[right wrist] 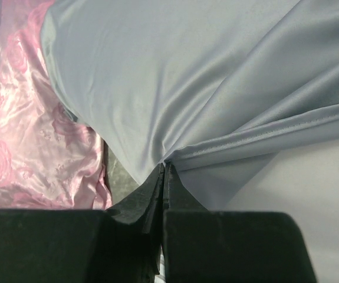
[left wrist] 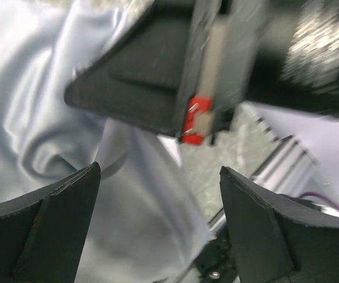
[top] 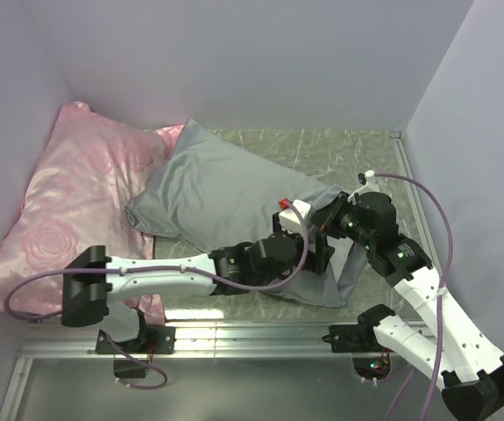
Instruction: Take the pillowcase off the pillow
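Note:
The grey pillowcase (top: 225, 189) lies bulging across the middle of the table, its lower right corner hanging near both grippers. The white pillow shows a little at the pillowcase's open end, by the grippers, in the top view. In the right wrist view, a paler smooth surface (right wrist: 310, 200) shows below the pillowcase's stitched hem (right wrist: 263, 137); it is the pillow. My right gripper (right wrist: 164, 167) is shut, pinching a fold of the pillowcase (right wrist: 187, 71) at that hem. My left gripper (left wrist: 157, 168) is open just beside it, with loose grey fabric (left wrist: 145, 206) between its fingers but not gripped.
A shiny pink rose-patterned pillow (top: 76, 202) lies at the left, partly under the grey one, and shows in the right wrist view (right wrist: 22, 147). Green marble tabletop (top: 322, 149) shows at the back. A metal rail (top: 234, 338) runs along the near edge. Walls close in at the back and right.

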Robot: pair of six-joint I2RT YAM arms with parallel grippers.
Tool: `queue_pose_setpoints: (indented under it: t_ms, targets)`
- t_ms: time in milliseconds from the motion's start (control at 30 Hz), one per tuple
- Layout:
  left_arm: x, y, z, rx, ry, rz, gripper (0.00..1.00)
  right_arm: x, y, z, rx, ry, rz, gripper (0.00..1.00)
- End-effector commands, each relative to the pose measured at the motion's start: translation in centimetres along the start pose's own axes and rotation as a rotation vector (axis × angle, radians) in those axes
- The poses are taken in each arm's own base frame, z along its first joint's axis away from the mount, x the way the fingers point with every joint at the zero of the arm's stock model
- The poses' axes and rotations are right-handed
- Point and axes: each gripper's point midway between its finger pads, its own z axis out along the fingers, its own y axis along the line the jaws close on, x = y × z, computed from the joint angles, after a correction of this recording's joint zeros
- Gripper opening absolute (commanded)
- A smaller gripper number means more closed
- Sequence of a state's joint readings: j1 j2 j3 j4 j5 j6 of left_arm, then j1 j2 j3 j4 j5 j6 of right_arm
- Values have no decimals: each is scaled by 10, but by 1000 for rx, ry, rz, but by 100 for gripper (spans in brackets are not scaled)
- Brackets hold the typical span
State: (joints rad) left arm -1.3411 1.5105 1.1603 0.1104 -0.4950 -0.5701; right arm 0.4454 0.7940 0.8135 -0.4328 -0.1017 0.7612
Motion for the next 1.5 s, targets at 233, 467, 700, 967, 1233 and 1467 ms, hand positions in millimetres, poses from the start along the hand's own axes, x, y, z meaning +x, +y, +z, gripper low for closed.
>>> queue_pose_setpoints:
  t_ms: [233,467,700,967,1233,1467]
  targets:
    - [-1,10,28,-147,-89,-71,59,-20,32,-15,-103,-47,-18,0]
    - [21,25,6,-166,15,-106,1,-19,8,-17,-8,-73,-50,15]
    - [40,72,-18,-294,107,-143,0,-24,-10,-37,60,-143,-77,74]
    - [55,122,11,-371,185,-164,1,1,-38,-63,87,-163,1,78]
    - [53,167,25,-414,207,-167,1,54,-78,-47,126,-55,73,79]
    - [41,180,29,-416,205,-167,1,71,-97,-25,132,-51,103,93]
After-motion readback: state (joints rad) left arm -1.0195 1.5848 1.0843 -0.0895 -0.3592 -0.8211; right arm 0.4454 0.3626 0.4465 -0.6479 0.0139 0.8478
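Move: The pillowcase hem to grab hangs in folds about 5 cm below the left gripper, 2 cm ahead and 1 cm to its right; the right fingers pinching it are some 6 cm ahead, level sideways and in height, and the bared white pillow end is about 6 cm right and 12 below. From the right gripper that hem is 4 cm back and 4 below, the bared end 6 back, 6 right and 13 below, and the near rim 9 back, 5 right and 15 below. Lower the open left gripper about 5 cm and shut it on the hem while the right holds still. Then open the right to let go, drawing it back and right with a small rise before dropping it wide open towards the near rim. Meanwhile pull the hem left, then forward and down with the left, about 8 cm each way sideways and forward, tipping those fingers down some 20 degrees. ##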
